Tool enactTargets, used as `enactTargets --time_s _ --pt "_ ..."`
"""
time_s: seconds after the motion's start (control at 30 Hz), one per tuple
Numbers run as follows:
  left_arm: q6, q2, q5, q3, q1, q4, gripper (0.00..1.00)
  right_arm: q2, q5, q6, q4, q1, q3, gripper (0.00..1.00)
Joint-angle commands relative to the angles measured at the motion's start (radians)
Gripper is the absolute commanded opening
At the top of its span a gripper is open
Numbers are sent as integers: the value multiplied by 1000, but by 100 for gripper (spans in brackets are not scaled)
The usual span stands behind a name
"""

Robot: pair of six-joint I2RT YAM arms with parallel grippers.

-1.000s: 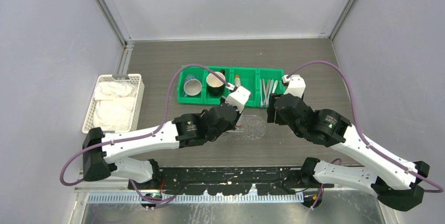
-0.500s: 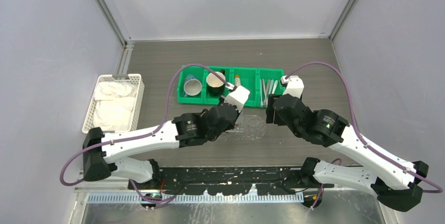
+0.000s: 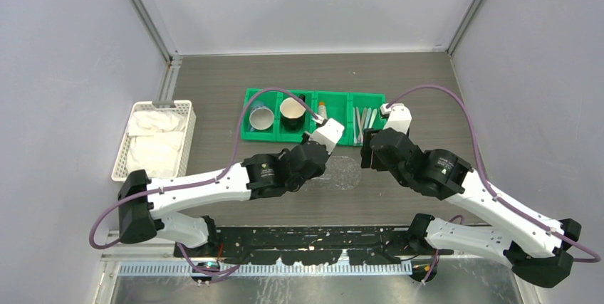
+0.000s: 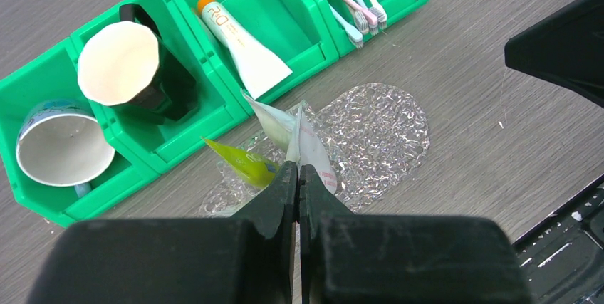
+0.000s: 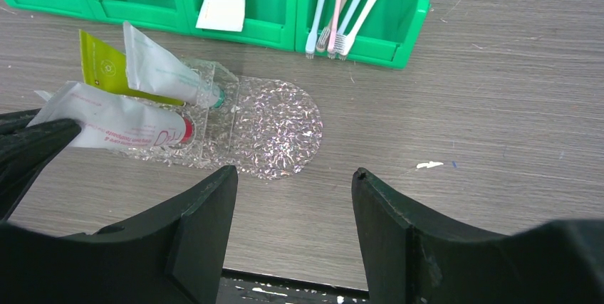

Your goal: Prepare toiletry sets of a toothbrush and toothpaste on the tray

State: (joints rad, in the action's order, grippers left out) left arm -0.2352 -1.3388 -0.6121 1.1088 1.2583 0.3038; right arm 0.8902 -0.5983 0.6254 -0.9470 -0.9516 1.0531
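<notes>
The glittery clear tray (image 5: 274, 129) lies on the table just in front of the green bin (image 5: 285, 33). My left gripper (image 4: 298, 167) is shut on the flat tail of a white toothpaste tube with red print (image 5: 114, 122), whose red cap end is at the tray's left part. Beside it on the tray's left end lie a white tube with a green cap (image 5: 160, 69) and a yellow-green tube (image 5: 100, 65). Several toothbrushes (image 5: 342, 5) lie in the bin's right compartment. My right gripper (image 5: 292, 172) hangs open over bare table at the tray's near right edge, holding nothing.
The bin also holds another toothpaste tube (image 4: 242, 48), a black mug (image 4: 135, 62) and a white mug (image 4: 60, 147). A white mesh basket with cloths (image 3: 153, 140) stands at the far left. The two wrists are close together over the tray (image 3: 345, 172).
My left arm has shifted slightly to the right with the tube in its jaws. The right arm has hardly moved.
</notes>
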Motion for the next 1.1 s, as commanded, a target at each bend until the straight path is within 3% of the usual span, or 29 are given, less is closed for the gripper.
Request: enactTargets --time_s 0.0,0.63,0.8,1.07 --pt "-16 7 -22 7 -4 -87 1 -14 1 -16 40 9 -2 65" --pt "-82 8 -27 -58 -3 -108 1 -5 25 -31 64 25 -21 66" --pt "-88 9 -27 -71 -3 -111 16 -2 31 -33 71 29 -25 66" --pt "-96 12 -52 -78 -4 -122 25 -1 41 -30 80 36 -39 66"
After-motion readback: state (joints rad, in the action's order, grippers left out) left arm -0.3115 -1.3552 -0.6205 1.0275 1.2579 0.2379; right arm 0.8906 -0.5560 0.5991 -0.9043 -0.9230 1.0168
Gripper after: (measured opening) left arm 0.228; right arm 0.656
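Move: The left hand already holds the white red-capped toothpaste upright by its flat end. The clear holder's near right slot is about 11 cm below it, roughly 1 cm nearer the base and level sideways. The green-capped toothpaste stands some 4 cm ahead, straight on; the yellow toothpaste is 4 cm ahead and 4 cm left. The orange-capped toothpaste lies about 12 cm ahead in the green tray. From the right hand, that slot is some 11 cm left, level forward, 11 cm below. Still pinching the red-capped toothpaste by its flat end, the left hand pauses, then pushes it about 3 cm straight down into the near right slot of the clear holder. Once low it stops and its fingers part roughly a fifth of their range, loosening from the tube. The hand stays there, the wrist barely turning. ##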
